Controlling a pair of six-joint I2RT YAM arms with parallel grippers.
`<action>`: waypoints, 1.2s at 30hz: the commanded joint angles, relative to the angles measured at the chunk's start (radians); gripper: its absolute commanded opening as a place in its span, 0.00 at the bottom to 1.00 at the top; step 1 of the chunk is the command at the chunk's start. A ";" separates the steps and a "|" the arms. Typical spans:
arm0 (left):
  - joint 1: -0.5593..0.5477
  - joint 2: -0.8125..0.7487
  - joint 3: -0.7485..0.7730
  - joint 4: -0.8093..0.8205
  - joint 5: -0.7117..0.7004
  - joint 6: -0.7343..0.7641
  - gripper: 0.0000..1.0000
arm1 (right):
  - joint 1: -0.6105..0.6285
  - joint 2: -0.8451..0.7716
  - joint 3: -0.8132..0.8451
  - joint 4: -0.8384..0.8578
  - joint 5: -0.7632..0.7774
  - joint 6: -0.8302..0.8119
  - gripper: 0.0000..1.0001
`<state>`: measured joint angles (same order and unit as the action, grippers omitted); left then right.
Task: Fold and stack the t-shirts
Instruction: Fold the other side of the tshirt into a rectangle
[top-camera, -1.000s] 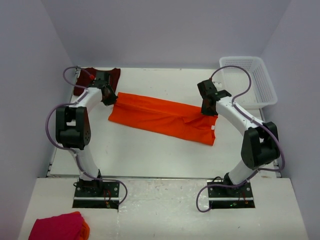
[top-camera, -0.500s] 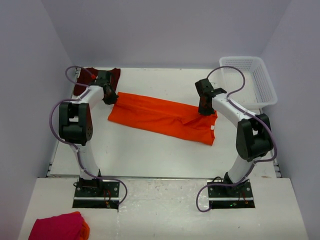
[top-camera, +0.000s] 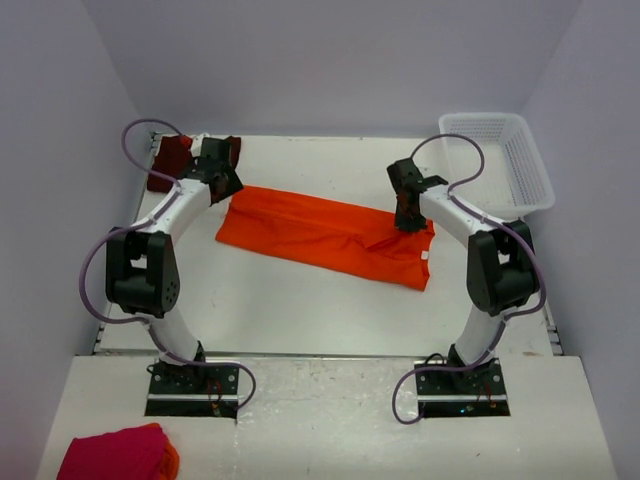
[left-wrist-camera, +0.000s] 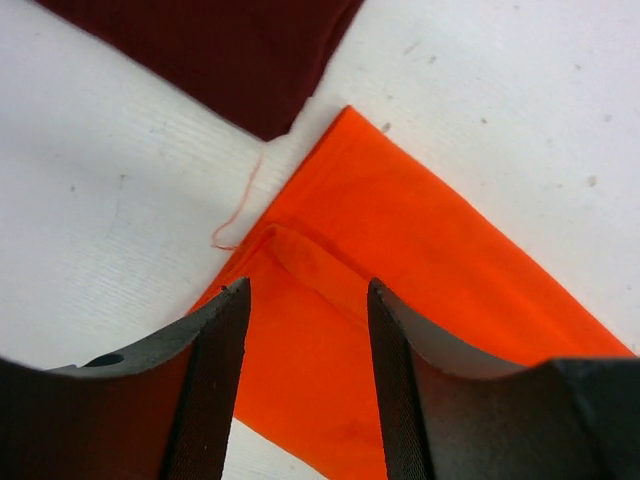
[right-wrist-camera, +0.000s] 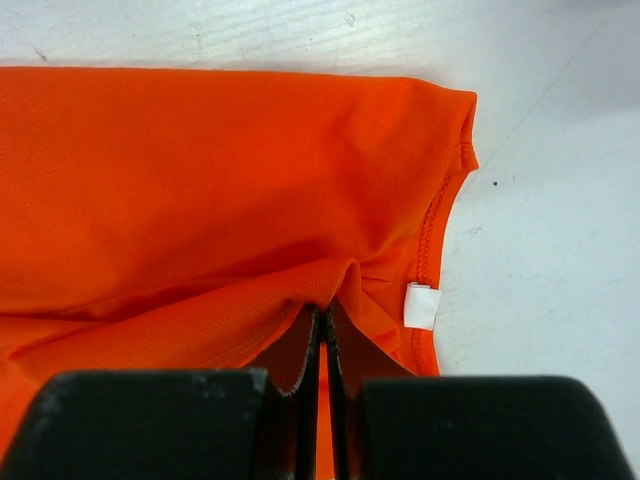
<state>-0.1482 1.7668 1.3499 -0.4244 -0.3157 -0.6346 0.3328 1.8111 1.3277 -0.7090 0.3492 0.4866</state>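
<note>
The bright orange t-shirt (top-camera: 320, 235) lies folded into a long band across the table, neck end to the right. My right gripper (top-camera: 406, 220) is shut on a pinched ridge of its cloth (right-wrist-camera: 200, 180) beside the white neck label (right-wrist-camera: 421, 305). My left gripper (top-camera: 226, 190) is open just above the shirt's far-left corner (left-wrist-camera: 400, 260), with its fingers (left-wrist-camera: 215, 380) on either side of a folded hem. The dark maroon t-shirt (top-camera: 172, 160) lies at the far left corner and shows in the left wrist view (left-wrist-camera: 220, 50), just beyond the orange corner.
A white plastic basket (top-camera: 510, 160) stands at the far right of the table. A pink-red cloth bundle (top-camera: 115, 455) with an orange edge lies on the near ledge at bottom left. Walls close in the table on the left, back and right.
The right gripper has shifted slightly left and toward the far side with the cloth near the neck. The left arm has swung and its gripper has moved a little toward the far edge.
</note>
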 joint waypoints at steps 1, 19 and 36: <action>-0.037 -0.026 0.006 0.064 -0.004 0.003 0.52 | -0.003 -0.002 0.041 0.009 0.033 0.001 0.00; -0.117 0.112 -0.087 0.246 0.288 0.007 0.18 | -0.012 0.137 0.192 0.022 0.019 -0.013 0.00; -0.197 0.023 -0.084 0.273 0.283 0.081 0.17 | 0.002 0.041 0.177 0.134 -0.195 -0.077 0.55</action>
<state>-0.3336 1.8469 1.2507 -0.2001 -0.0143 -0.5903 0.3256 1.9560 1.5860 -0.6147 0.2680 0.4152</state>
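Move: The left hand hangs above the orange t-shirt's left end; the patch it heads for is about 11 cm to its right, roughly level and 8 cm below. The strip's far-left corner is some 6 cm ahead and 2 cm right, the dark folded shirt about 14 cm ahead and 14 cm left. The right hand holds a flap; the far edge lies about 8 cm ahead, 3 cm left, the far-right corner 6 cm ahead, 8 cm right, the white tag 4 cm back, 6 cm right. Still pinching the orange flap, the right hand drags it forward about 10 cm, low over the strip and slightly left, then opens to let go, rises some 3 cm and starts back. The left hand swings right about 11 cm, sinks some 7 cm to the strip's left part, turning clockwise and narrowing its fingers, pauses there, then lifts slightly and edges farther right. ##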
